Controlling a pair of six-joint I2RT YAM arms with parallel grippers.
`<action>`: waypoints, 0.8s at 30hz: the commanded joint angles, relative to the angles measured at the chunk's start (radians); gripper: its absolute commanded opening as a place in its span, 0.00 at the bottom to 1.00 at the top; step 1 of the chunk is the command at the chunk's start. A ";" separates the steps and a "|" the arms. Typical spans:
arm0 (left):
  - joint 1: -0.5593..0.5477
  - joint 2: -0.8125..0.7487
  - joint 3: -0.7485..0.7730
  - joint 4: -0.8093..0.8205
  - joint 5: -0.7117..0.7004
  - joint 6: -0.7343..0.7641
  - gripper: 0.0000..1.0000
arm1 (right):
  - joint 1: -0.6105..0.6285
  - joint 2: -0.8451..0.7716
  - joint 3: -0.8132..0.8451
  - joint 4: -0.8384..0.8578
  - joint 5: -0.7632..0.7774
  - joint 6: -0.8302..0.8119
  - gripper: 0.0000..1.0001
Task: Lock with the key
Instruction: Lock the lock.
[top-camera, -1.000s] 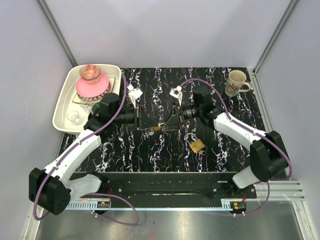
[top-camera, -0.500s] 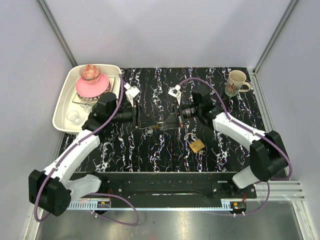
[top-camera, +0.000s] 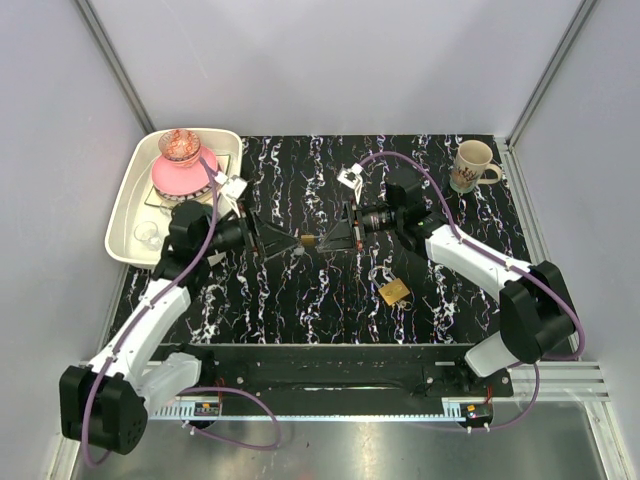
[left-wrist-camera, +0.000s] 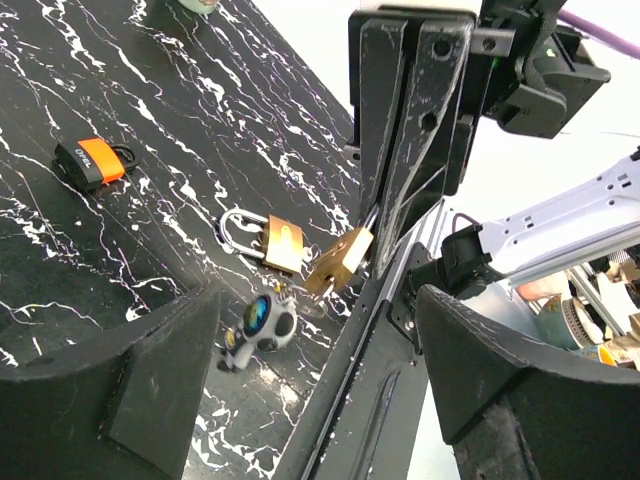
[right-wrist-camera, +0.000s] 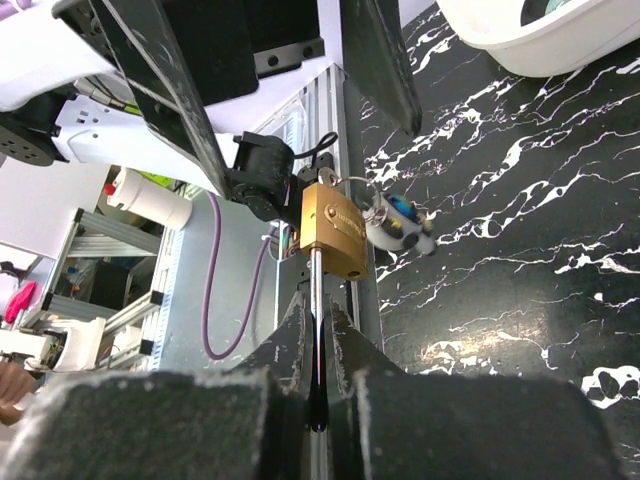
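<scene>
My right gripper (top-camera: 328, 241) (right-wrist-camera: 318, 312) is shut on the steel shackle of a brass padlock (top-camera: 310, 241) (right-wrist-camera: 333, 230) and holds it in the air over the mat's middle. A ring with a white and blue charm (left-wrist-camera: 258, 325) (right-wrist-camera: 400, 226) dangles from the padlock's (left-wrist-camera: 340, 266) free end. The key itself is hidden. Just left of the padlock, my left gripper (top-camera: 288, 240) (left-wrist-camera: 320, 400) is open, its fingers (left-wrist-camera: 110, 400) wide apart and touching nothing.
A second brass padlock (top-camera: 393, 291) (left-wrist-camera: 270, 241) lies on the black marbled mat (top-camera: 300, 300) under the right arm. A small orange and black lock-like object (left-wrist-camera: 92, 162) lies farther off. A white tray (top-camera: 125, 205) with dishes is at the back left, a mug (top-camera: 473, 166) at the back right.
My left gripper has opened, let go of the padlock's end and drawn back to the left. My right gripper has shut on the shackle and keeps the padlock in the air.
</scene>
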 joint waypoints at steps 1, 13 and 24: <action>-0.004 -0.038 -0.059 0.216 0.011 0.033 0.84 | 0.009 -0.034 0.032 0.078 0.004 0.061 0.00; -0.113 -0.017 -0.082 0.379 0.012 0.193 0.84 | 0.009 -0.051 0.039 0.071 -0.026 0.090 0.00; -0.114 0.053 -0.068 0.420 0.052 0.202 0.53 | 0.008 -0.045 0.043 0.082 -0.032 0.091 0.00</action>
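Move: The lock, with its key in, is held up between the hands, about 4 cm to the right of the open left hand, level with it in reach and height. From the right hand it sits some 4 cm to the left, straight across. The key fob dangles about 3 cm right of the left hand, 1 cm back and 3 cm lower. The spare padlock lies on the table roughly 22 cm right, 3 cm back and 24 cm below. The right hand keeps its pinch on the lock's shackle and stays nearly in place. The open left hand makes a small loop, dipping, then rising and drawing back a little before it sinks again, ending about 3 cm farther right with its fingertips around the lock. It rolls some 20 degrees, forward side up, and its fingers close partway; a grip can't be seen yet. ##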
